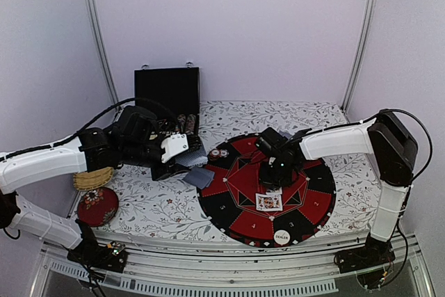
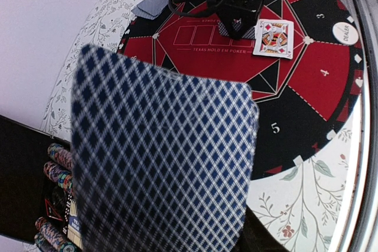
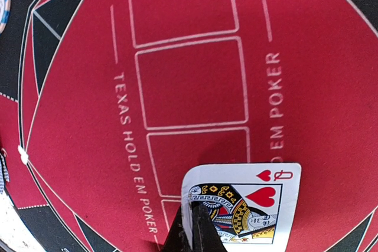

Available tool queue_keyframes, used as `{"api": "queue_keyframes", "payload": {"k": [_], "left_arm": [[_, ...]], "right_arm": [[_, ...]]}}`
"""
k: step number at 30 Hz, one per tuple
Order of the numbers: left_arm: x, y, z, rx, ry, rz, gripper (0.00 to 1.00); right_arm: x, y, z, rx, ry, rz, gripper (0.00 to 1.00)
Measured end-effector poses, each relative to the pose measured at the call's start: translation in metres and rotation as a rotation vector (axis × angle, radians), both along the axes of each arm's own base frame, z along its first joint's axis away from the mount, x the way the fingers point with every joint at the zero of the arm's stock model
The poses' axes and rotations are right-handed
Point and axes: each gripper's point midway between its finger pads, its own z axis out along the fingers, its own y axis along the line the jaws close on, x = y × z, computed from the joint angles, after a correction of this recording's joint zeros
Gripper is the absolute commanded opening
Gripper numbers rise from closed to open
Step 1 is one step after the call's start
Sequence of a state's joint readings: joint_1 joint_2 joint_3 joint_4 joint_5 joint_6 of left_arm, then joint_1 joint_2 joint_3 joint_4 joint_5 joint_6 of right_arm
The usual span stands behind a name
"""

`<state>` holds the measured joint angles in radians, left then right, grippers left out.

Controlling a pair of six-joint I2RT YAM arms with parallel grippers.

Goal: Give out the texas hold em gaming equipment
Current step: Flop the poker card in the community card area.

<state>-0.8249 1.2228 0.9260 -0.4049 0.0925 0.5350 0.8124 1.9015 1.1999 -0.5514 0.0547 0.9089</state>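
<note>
A stack of blue-diamond-backed playing cards (image 2: 159, 163) fills the left wrist view and hides the jaws. In the top view my left gripper (image 1: 182, 163) holds these cards (image 1: 198, 175) at the mat's left edge. Over the red centre of the mat, my right gripper (image 3: 201, 231) is shut on a queen of hearts card (image 3: 254, 199), pinched at its left edge. A face-up king card (image 2: 274, 38) lies on the mat beside the right gripper (image 1: 272, 184). The white DEALER button (image 1: 281, 237) sits at the mat's near edge. Two chips (image 1: 219, 152) rest at the mat's far left.
The round red-and-black mat (image 1: 316, 206) covers the table's middle. The open black chip case (image 1: 167, 95) stands at the back left with chips (image 2: 56, 166) in it. Face-down cards (image 2: 150, 5) lie at the mat's far edge. A woven basket (image 1: 92, 179) and a red round pad (image 1: 97, 206) sit at the left.
</note>
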Motion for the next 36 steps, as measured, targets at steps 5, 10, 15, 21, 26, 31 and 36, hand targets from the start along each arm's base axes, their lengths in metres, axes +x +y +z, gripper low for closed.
{"api": "queue_keyframes", "payload": {"k": [5,10,15,21,26,31,36], "left_arm": [[0.0,0.0,0.0,0.0,0.0,0.0,0.47],[0.0,0.0,0.0,0.0,0.0,0.0,0.47],[0.0,0.0,0.0,0.0,0.0,0.0,0.47],[0.0,0.0,-0.001,0.001,0.001,0.0,0.47],[0.0,0.0,-0.001,0.002,0.001,0.0,0.47],[0.0,0.0,-0.001,0.001,0.001,0.0,0.47],[0.0,0.0,-0.001,0.002,0.001,0.0,0.47]], "right_arm": [[-0.003,0.004,-0.001,-0.002,-0.002,0.008,0.08],[-0.003,0.006,0.0,0.001,-0.003,0.008,0.17],[0.0,0.014,0.003,0.019,-0.005,0.017,0.34],[0.0,0.017,0.004,0.032,0.0,0.022,0.47],[-0.001,0.022,0.008,0.04,0.001,0.046,0.66],[0.001,0.026,0.02,0.037,-0.016,0.089,0.99],[0.01,0.026,0.063,0.092,-0.098,0.149,0.99]]}}
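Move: I still pinch the queen of hearts in my right fingers, its left part bent up and its face showing on the right. Its spot in the community card area is about 2 cm to the right of this hand and 2 cm below. The face-up court card lies about 6 cm back and 2 cm right, the dealer button some 18 cm back and 7 cm right. From my deck-holding left hand, the spot is about 27 cm right, 4 cm ahead and 18 cm below. With my right hand I ease left about 2 cm, low over the mat, spreading my fingers slowly so they let go of the queen's bent-up part. Then I open them almost fully and lift away, quickening to some 6 cm up, with a slight counter-clockwise turn and tilt of about 10 degrees. My left hand stays still and keeps hold of the deck. ##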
